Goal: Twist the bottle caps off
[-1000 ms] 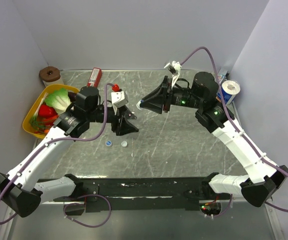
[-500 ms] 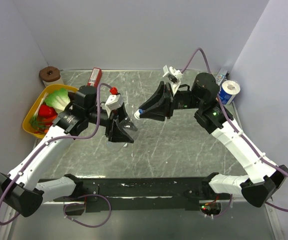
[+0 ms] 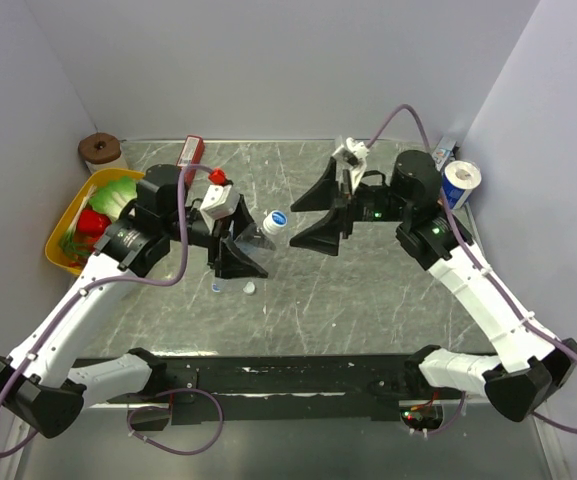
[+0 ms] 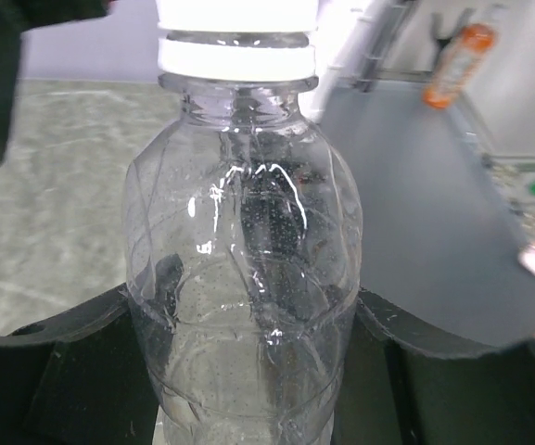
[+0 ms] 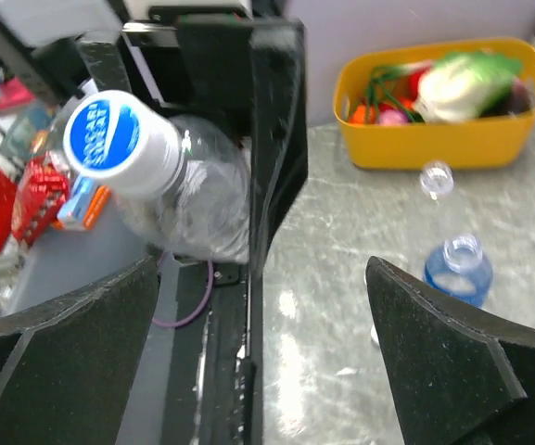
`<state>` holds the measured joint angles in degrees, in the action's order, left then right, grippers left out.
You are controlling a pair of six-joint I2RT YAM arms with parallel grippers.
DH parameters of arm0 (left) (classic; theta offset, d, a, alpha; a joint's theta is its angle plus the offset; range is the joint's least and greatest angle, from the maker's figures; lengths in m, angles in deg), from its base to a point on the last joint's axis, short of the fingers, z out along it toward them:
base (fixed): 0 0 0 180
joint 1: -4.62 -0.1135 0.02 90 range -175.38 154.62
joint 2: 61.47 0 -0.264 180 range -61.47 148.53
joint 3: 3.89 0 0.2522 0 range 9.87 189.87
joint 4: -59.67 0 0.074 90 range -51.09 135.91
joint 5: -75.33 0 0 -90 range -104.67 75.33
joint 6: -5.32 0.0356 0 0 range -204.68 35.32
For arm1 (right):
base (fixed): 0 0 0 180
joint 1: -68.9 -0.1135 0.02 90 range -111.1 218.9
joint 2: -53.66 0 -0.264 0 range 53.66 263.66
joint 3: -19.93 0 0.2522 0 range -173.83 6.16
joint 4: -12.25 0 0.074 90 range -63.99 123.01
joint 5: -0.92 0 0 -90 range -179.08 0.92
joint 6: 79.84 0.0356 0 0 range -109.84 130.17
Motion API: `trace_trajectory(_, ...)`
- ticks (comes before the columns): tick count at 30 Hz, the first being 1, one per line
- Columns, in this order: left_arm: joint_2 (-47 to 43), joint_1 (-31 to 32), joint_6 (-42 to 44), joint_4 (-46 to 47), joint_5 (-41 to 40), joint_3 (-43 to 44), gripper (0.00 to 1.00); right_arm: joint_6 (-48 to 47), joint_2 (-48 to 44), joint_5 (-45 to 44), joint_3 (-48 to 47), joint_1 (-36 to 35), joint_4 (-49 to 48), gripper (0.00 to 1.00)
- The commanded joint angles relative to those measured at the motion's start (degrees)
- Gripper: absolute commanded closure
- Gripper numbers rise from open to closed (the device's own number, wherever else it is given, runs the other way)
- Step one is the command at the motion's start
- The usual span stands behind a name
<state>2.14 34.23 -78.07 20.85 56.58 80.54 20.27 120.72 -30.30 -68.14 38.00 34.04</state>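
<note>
My left gripper [image 3: 240,248] is shut on a clear plastic bottle [image 3: 256,233], held off the table with its neck pointing right. In the left wrist view the bottle [image 4: 244,278] fills the frame between the two black fingers [image 4: 58,357], its white cap [image 4: 237,42] on top. The cap [image 3: 276,221] has a blue and white face and sits on the neck. My right gripper [image 3: 294,227] is open just right of the cap, not touching it. In the right wrist view the cap [image 5: 119,139] is at upper left, beyond the spread fingers [image 5: 457,352].
Two loose caps [image 3: 250,288] lie on the table below the left gripper. A yellow basket [image 3: 58,240] of toy vegetables stands at the left, a red box [image 3: 189,153] and a brown roll [image 3: 98,150] at the back, and a toilet roll [image 3: 461,183] at the right wall.
The right gripper was shut on the cap and has opened wide and drawn back slightly. The left arm has shifted the bottle a little left and up.
</note>
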Motion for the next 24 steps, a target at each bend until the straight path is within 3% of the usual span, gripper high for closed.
trace_trajectory(1, -1.4, 0.4, -0.5, 4.5, -15.4, -1.1, 0.41, 7.8, -5.1, -1.4, 1.1, 3.5, -7.7, 0.01)
trace_trajectory(5, -1.3, 1.5, -3.2, 6.2, -29.6, -2.6, 0.43, 11.0, -5.8, -8.7, -1.3, 4.2, -4.4, 0.01)
trace_trajectory(7, -1.0, 2.1, -4.1, 7.2, -34.3, -3.0, 0.47, 12.8, -5.4, -13.8, -3.5, 3.9, -1.0, 0.07)
trace_trajectory(12, -0.3, 5.0, -3.9, 7.4, -39.9, -3.9, 0.47, 9.3, -2.7, -27.6, -8.9, -1.1, 9.4, 0.21)
trace_trajectory(17, 1.5, 7.6, -2.5, 4.3, -45.7, -2.8, 0.48, 6.9, 1.9, -37.0, -13.8, -5.3, 14.7, 0.22)
trace_trajectory(24, 0.7, 7.9, -2.8, 4.9, -46.1, -3.1, 0.48, 6.3, 3.5, -44.0, -15.4, -7.3, 16.2, 0.23)
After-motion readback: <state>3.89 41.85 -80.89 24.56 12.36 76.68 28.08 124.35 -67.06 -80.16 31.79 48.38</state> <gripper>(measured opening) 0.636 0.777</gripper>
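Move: The capped clear bottle is already in the left gripper, its cap about 7 cm above that hand point, roughly 3 cm to its right and 1 cm ahead. From the wide-open right gripper the same cap lies some 5 cm left, 3 cm back and 3 cm higher. On the table about 30 cm below the left hand are a loose white cap, about 4 cm left and 1 cm ahead, and a loose blue cap, about 12 cm left and 1 cm ahead. Back the right gripper off the cap to the right while lifting it about 5 cm, then bring it back left and down, going some 7 cm forward overall, turning about 30 degrees clockwise and narrowing the fingers slightly to bring them to the cap. Meanwhile carry the held bottle about 10 cm forward and 6 cm down with the left gripper, turning it roughly 35 degrees counter-clockwise and keeping the grip. ##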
